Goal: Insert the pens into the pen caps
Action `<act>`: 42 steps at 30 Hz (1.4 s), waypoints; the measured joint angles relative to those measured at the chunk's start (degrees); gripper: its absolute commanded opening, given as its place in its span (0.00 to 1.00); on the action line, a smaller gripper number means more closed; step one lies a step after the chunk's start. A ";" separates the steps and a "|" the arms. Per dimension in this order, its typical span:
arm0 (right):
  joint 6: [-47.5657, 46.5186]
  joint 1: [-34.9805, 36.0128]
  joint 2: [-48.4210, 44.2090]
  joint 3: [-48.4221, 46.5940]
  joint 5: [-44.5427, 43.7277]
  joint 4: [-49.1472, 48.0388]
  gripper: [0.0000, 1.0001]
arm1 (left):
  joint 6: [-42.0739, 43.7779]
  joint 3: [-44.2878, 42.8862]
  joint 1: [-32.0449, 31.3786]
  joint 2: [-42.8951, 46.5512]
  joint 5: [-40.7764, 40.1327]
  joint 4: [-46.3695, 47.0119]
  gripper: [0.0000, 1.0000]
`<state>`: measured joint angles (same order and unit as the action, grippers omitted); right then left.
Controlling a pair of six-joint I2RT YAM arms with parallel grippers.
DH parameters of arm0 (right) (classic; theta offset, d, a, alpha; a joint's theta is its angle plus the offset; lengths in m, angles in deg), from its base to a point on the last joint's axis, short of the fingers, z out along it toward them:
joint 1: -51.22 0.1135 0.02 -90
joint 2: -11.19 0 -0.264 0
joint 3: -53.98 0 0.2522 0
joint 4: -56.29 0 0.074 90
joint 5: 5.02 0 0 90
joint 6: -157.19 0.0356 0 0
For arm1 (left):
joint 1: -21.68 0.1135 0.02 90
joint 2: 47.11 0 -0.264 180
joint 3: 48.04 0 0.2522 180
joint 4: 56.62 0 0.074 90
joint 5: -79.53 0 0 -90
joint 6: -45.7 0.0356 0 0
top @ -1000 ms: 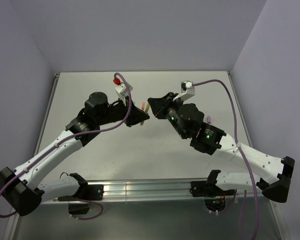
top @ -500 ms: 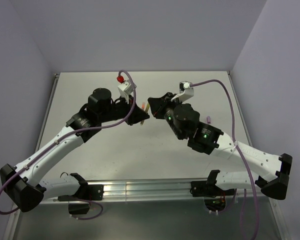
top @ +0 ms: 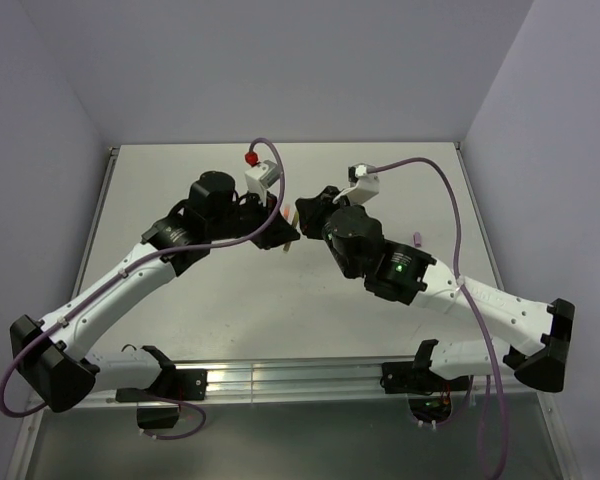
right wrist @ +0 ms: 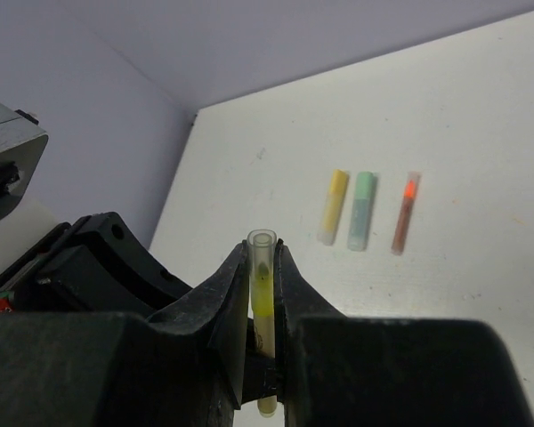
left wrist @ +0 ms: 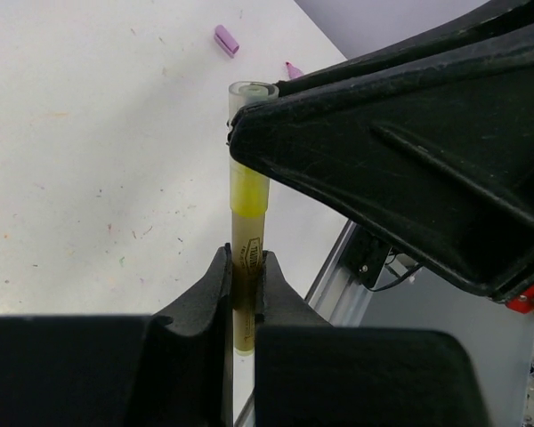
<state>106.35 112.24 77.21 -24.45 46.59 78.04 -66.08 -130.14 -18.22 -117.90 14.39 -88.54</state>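
A yellow pen [left wrist: 247, 258] is held in the air between both arms, its tip inside a pale see-through pen cap [right wrist: 262, 253]. My left gripper [left wrist: 242, 283] is shut on the pen's lower barrel. My right gripper [right wrist: 262, 267] is shut on the cap, whose open end [left wrist: 252, 92] pokes past the fingers. In the top view the two grippers meet mid-table, left [top: 286, 232] and right [top: 306, 212]. Three more pens lie side by side on the table: yellow [right wrist: 334, 206], mint-teal [right wrist: 362, 210], orange-red [right wrist: 405, 212].
A purple cap [top: 418, 240] lies on the white table to the right of my right arm, also seen far off in the left wrist view [left wrist: 226, 40]. A small pink piece [left wrist: 294, 69] lies near it. The metal rail [top: 290, 378] runs along the near edge.
Both wrists have swung a little closer together over the middle of the table, the elbows shifting inward. Both grips on the pen and cap are unchanged.
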 measured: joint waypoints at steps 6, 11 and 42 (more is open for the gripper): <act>-0.07 -4.04 1.07 -4.92 4.61 6.34 0.00 | -1.66 0.11 -0.09 -0.83 -0.15 3.19 0.06; -0.90 -11.76 2.91 -12.07 15.56 11.21 0.00 | -3.17 1.73 -0.04 0.35 -2.23 10.93 0.28; -7.76 -34.82 61.77 -40.68 38.91 20.81 0.00 | -1.07 13.77 2.05 22.75 -16.74 0.96 0.57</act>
<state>98.59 77.42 138.98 -65.12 85.49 98.85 -67.15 -116.37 -16.16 -95.14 -2.35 -87.58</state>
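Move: Both grippers hold the thin capped yellow pen, the right at the cap end. Its free table spot lies about 20 cm ahead of the right hand, 2 cm to its right and 30 cm below. At that depth, the orange pen is about 17 cm ahead and 2 cm left, the green marker 17 ahead and 8 left, and the yellow marker 18 ahead and 12 left. From the left hand, the spot is roughly 23 cm ahead, 4 right and 26 below. Lift both hands together about 3 cm, then open the left fingers to let go of the pen body and draw the left gripper some 9 cm to the left. Keep the right grip on the cap; swing it forward and slightly right, then down about 30 cm beside the orange pen, still going forward and tipping the fingers some 40 degrees downward. ##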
